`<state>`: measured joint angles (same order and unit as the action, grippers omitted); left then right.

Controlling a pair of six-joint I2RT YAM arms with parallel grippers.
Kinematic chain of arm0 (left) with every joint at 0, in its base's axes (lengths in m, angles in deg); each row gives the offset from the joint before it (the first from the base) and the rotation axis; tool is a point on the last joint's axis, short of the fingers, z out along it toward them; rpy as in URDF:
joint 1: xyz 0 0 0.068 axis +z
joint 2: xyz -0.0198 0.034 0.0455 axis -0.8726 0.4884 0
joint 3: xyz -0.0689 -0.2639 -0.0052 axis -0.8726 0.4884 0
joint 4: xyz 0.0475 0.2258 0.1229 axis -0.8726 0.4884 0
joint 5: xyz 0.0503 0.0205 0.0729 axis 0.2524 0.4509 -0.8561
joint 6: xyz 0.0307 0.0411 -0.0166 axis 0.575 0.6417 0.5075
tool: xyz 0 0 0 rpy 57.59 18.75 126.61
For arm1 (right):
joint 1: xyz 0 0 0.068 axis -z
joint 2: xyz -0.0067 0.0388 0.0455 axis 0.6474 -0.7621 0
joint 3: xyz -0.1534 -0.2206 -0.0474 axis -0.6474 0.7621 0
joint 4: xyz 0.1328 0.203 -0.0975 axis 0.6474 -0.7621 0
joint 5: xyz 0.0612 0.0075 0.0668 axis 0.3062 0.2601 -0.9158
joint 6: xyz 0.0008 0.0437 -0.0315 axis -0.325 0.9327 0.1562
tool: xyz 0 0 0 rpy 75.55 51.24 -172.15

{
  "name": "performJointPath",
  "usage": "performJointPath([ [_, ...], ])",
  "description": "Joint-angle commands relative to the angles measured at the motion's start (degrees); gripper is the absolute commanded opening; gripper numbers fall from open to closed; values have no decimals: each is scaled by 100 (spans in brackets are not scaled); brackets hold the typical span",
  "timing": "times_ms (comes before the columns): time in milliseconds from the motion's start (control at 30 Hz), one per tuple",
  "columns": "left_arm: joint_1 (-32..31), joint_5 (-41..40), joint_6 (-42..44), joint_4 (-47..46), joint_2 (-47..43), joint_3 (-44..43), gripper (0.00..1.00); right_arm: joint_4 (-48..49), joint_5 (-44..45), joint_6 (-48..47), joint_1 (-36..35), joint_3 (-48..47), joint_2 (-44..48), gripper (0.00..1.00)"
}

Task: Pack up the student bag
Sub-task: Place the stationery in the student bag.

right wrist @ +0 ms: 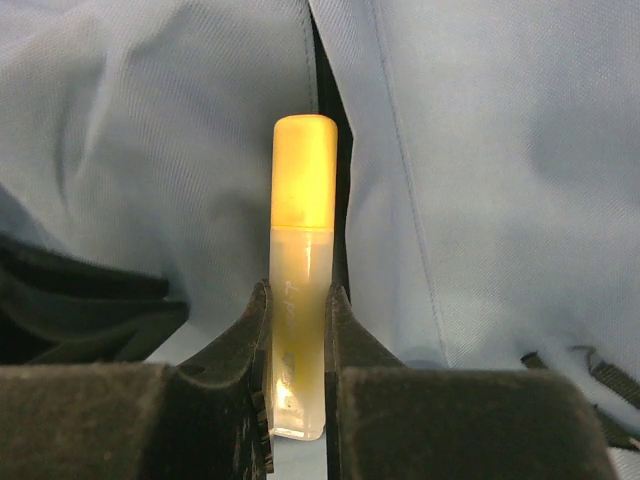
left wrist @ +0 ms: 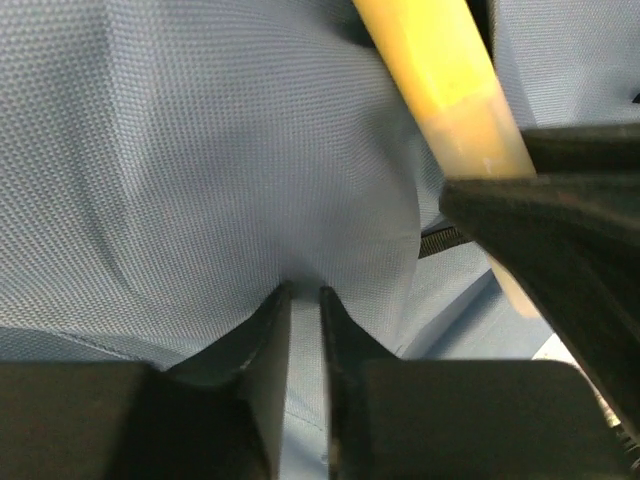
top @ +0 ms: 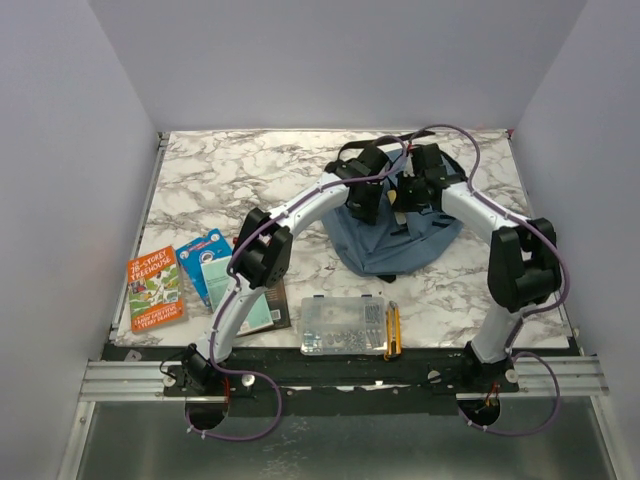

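The student bag [top: 400,245], a blue-grey fabric backpack, lies at the back right of the marble table. My left gripper [top: 365,205] presses down on its top. In the left wrist view the narrow jaws of the left gripper [left wrist: 305,290] pinch a fold of the bag's cloth [left wrist: 180,160]. My right gripper [right wrist: 297,290] is shut on a yellow-capped translucent tube [right wrist: 303,200]. The tube points at a dark slit [right wrist: 343,210] between two flaps of the bag [right wrist: 480,180]. The same tube [left wrist: 450,80] shows close beside the left fingers.
An orange book [top: 154,288], a blue booklet [top: 208,262] and a teal one [top: 240,295] lie at the front left. A clear box of small parts [top: 343,325] and a yellow utility knife [top: 392,330] sit at the front edge between the arm bases.
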<state>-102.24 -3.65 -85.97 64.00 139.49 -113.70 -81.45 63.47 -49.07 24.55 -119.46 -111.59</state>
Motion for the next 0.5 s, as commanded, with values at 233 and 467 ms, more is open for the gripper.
performJointPath([
  [233,120,612,14,169,82,-5,0,-1810,1817,-539,-42,-1650,-1248,1],
  [467,247,1109,-181,172,-183,152,0,-1282,1332,-1951,-79,-1343,-1209,1],
])
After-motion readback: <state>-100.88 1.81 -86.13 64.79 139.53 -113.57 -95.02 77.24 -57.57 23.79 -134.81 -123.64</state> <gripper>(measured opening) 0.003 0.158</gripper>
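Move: The pocket slit in the student bag lies about 3 cm ahead of the right hand, 1 cm to its right and 3 cm below, with the held yellow highlighter pointing along it. The bag cloth that the left fingers are closing on is right at their tips, 1 cm below. That cloth lies some 7 cm left of the right hand, 1 cm back and 2 cm lower; the slit is about 4 cm ahead of the left hand, 8 cm right and 1 cm below. Keeping its grip on the highlighter, the right hand works the yellow cap end in under the pocket's edge, travelling about 4 cm to the right while also going forward and a little down, and rolling some 20 degrees so its left side dips. The left hand stays almost in place at the bag and shuts its part-open fingers fully, pinching the cloth to the left of the slit. ##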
